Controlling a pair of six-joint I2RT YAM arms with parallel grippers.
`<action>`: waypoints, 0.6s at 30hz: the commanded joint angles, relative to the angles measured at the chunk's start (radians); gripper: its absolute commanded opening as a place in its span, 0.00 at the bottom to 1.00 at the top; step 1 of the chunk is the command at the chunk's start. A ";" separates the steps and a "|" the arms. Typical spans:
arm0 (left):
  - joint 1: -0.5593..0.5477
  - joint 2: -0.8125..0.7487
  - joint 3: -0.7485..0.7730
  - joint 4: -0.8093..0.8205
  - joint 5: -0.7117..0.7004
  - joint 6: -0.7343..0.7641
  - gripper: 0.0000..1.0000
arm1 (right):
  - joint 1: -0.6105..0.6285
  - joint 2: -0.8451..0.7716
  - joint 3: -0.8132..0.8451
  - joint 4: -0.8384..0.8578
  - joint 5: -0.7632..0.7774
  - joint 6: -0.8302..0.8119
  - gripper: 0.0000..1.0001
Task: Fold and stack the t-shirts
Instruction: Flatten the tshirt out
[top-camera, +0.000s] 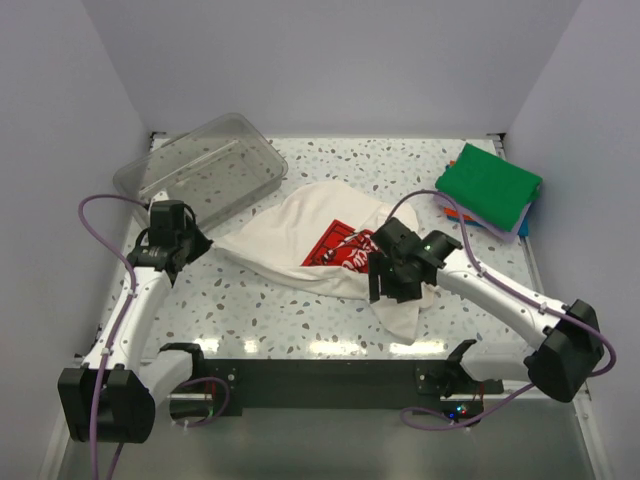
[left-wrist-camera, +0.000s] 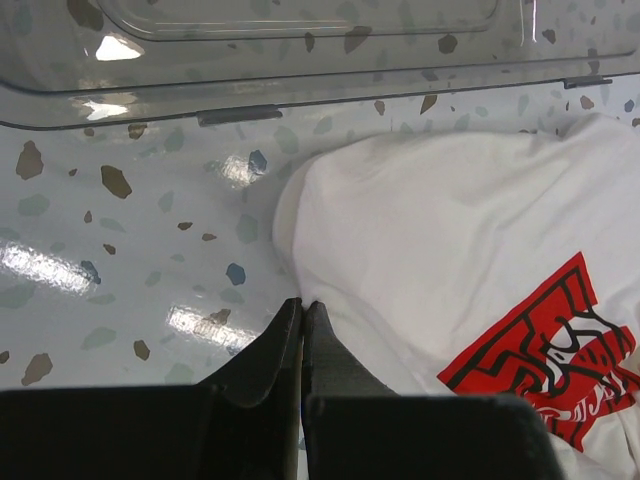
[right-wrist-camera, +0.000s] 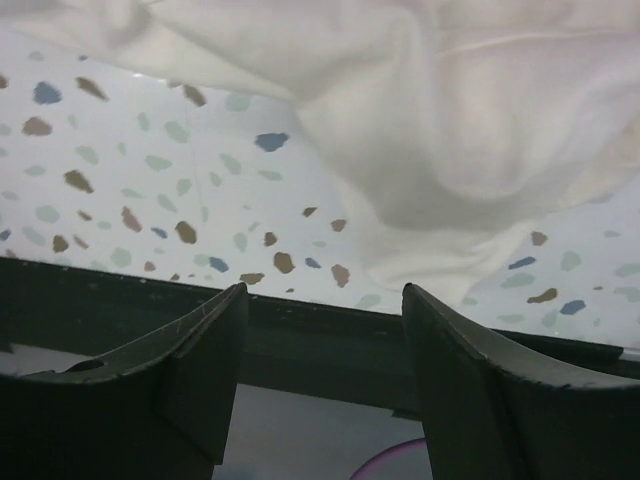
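Note:
A cream-white t-shirt (top-camera: 300, 235) with a red print (top-camera: 335, 248) lies crumpled in the middle of the table. My left gripper (top-camera: 197, 244) is at the shirt's left corner, and the cloth tapers to its tips. In the left wrist view the left gripper (left-wrist-camera: 302, 305) is shut on the shirt's edge (left-wrist-camera: 450, 230). My right gripper (top-camera: 385, 288) hovers over the near right part of the shirt. In the right wrist view the right gripper (right-wrist-camera: 325, 292) stands open and empty, with the white cloth (right-wrist-camera: 450, 130) beyond its fingertips. Folded t-shirts are stacked at the back right, the green one (top-camera: 488, 185) on top.
A clear plastic tub (top-camera: 200, 165) sits at the back left, just beyond the left gripper; its near wall (left-wrist-camera: 300, 60) shows in the left wrist view. The table's dark front rail (right-wrist-camera: 320, 335) runs nearer to me than the right fingers. Walls close in three sides.

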 joint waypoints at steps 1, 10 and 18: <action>0.010 -0.016 0.033 0.028 0.006 0.046 0.00 | -0.083 -0.024 -0.052 -0.076 0.050 -0.014 0.65; 0.038 -0.009 0.013 0.045 0.026 0.074 0.00 | -0.186 -0.054 -0.181 -0.060 0.035 0.030 0.71; 0.043 -0.007 0.008 0.065 0.051 0.083 0.00 | -0.185 -0.008 -0.317 0.137 -0.032 0.035 0.70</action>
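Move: The loose near end of the t-shirt lies about 4 cm back and 4 cm to the right of the open, empty right hand, roughly 10 cm below it. From that hand the red print is some 16 cm ahead and 9 cm left, and the table's front edge runs about 10 cm back, both about 10 cm lower. From the left hand, that loose end lies about 44 cm right, 16 cm back and 12 cm lower. The t-shirt's loose near end is what the right hand comes down to: it sweeps right with some descent, then sinks more steeply while drawing back, about 7.5 cm right, 7.5 down and 4 back in all. Its fingers stay wide open, swing to almost straight down and turn some 10 degrees clockwise; touch can't be made out. The left hand keeps its pinch on the raised far-left corner, nearly still. ##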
